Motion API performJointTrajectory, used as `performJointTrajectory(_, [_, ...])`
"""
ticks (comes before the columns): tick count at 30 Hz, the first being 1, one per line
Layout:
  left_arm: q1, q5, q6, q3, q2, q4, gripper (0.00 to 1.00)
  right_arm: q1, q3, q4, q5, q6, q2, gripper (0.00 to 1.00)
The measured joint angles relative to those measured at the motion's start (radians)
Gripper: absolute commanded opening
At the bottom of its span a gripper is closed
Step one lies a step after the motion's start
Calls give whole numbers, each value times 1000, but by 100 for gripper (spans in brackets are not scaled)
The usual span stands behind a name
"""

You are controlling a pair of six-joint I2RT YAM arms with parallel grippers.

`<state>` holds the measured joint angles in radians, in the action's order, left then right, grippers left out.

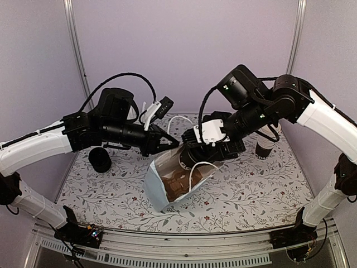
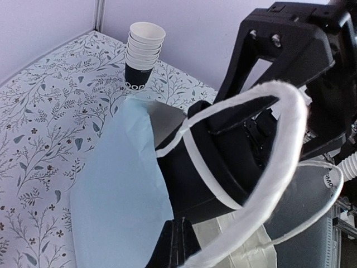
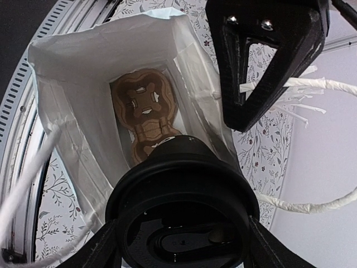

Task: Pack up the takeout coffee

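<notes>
The pale blue paper bag (image 1: 156, 184) stands open mid-table with the brown two-hole carrier (image 1: 175, 187) lying at its bottom. My right gripper (image 1: 196, 155) is shut on a black lidded takeout coffee cup (image 1: 186, 161) and holds it at the bag's mouth. The right wrist view looks down on the cup's lid (image 3: 181, 206) between my fingers (image 3: 92, 254), with the carrier (image 3: 146, 114) below it. My left gripper (image 1: 167, 142) is shut on the bag's rim. Its closed tips (image 2: 179, 245) sit beside the blue paper (image 2: 117, 195).
A stack of black paper cups (image 1: 265, 146) stands at the back right, also in the left wrist view (image 2: 144, 50). A black round object (image 1: 100, 160) sits at the left. The bag's white handles (image 1: 198, 167) stand up in arcs at its mouth.
</notes>
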<state>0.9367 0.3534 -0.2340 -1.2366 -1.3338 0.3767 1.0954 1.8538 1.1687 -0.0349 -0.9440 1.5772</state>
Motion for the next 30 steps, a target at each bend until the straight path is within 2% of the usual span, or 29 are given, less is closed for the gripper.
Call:
performJointTrajectory(9, [45, -3, -54, 0, 0, -37, 0, 95, -50, 62, 50, -16, -2, 40])
performJointTrajectory(10, [49, -3, -56, 0, 0, -41, 4, 104, -66, 66, 61, -16, -2, 40])
performJointTrajectory(14, [59, -3, -60, 0, -3, -51, 35, 121, -124, 64, 87, -19, -5, 40])
performJointTrajectory(17, [63, -18, -66, -1, -4, -47, 48, 121, -156, 61, 102, -21, -17, 40])
performJointTrajectory(24, [66, -79, -40, -19, 42, -5, 65, 121, -262, -23, 155, -45, -91, 40])
performJointTrajectory(30, [13, -165, -29, -2, 149, -23, 66, 122, -414, -140, 183, -105, -167, 40])
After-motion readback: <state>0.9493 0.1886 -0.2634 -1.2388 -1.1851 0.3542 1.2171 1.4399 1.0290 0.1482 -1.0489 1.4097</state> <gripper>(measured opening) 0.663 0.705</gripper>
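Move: The right hand holds the lidded coffee cup in the bag mouth. The carrier in the bag lies about 20 cm below that hand and 7 cm left, level fore and aft. The mouth's middle is about 4 cm left, 3 cm back and 3 cm below it; the cup stack is some 26 cm right, 23 cm ahead and 18 cm below. From the left hand, shut on the bag rim, the carrier is about 2 cm right, 1 cm back and 19 cm below. Right hand lowers the held cup some 7 cm towards the carrier; left hand releases the bag rim and rises. ##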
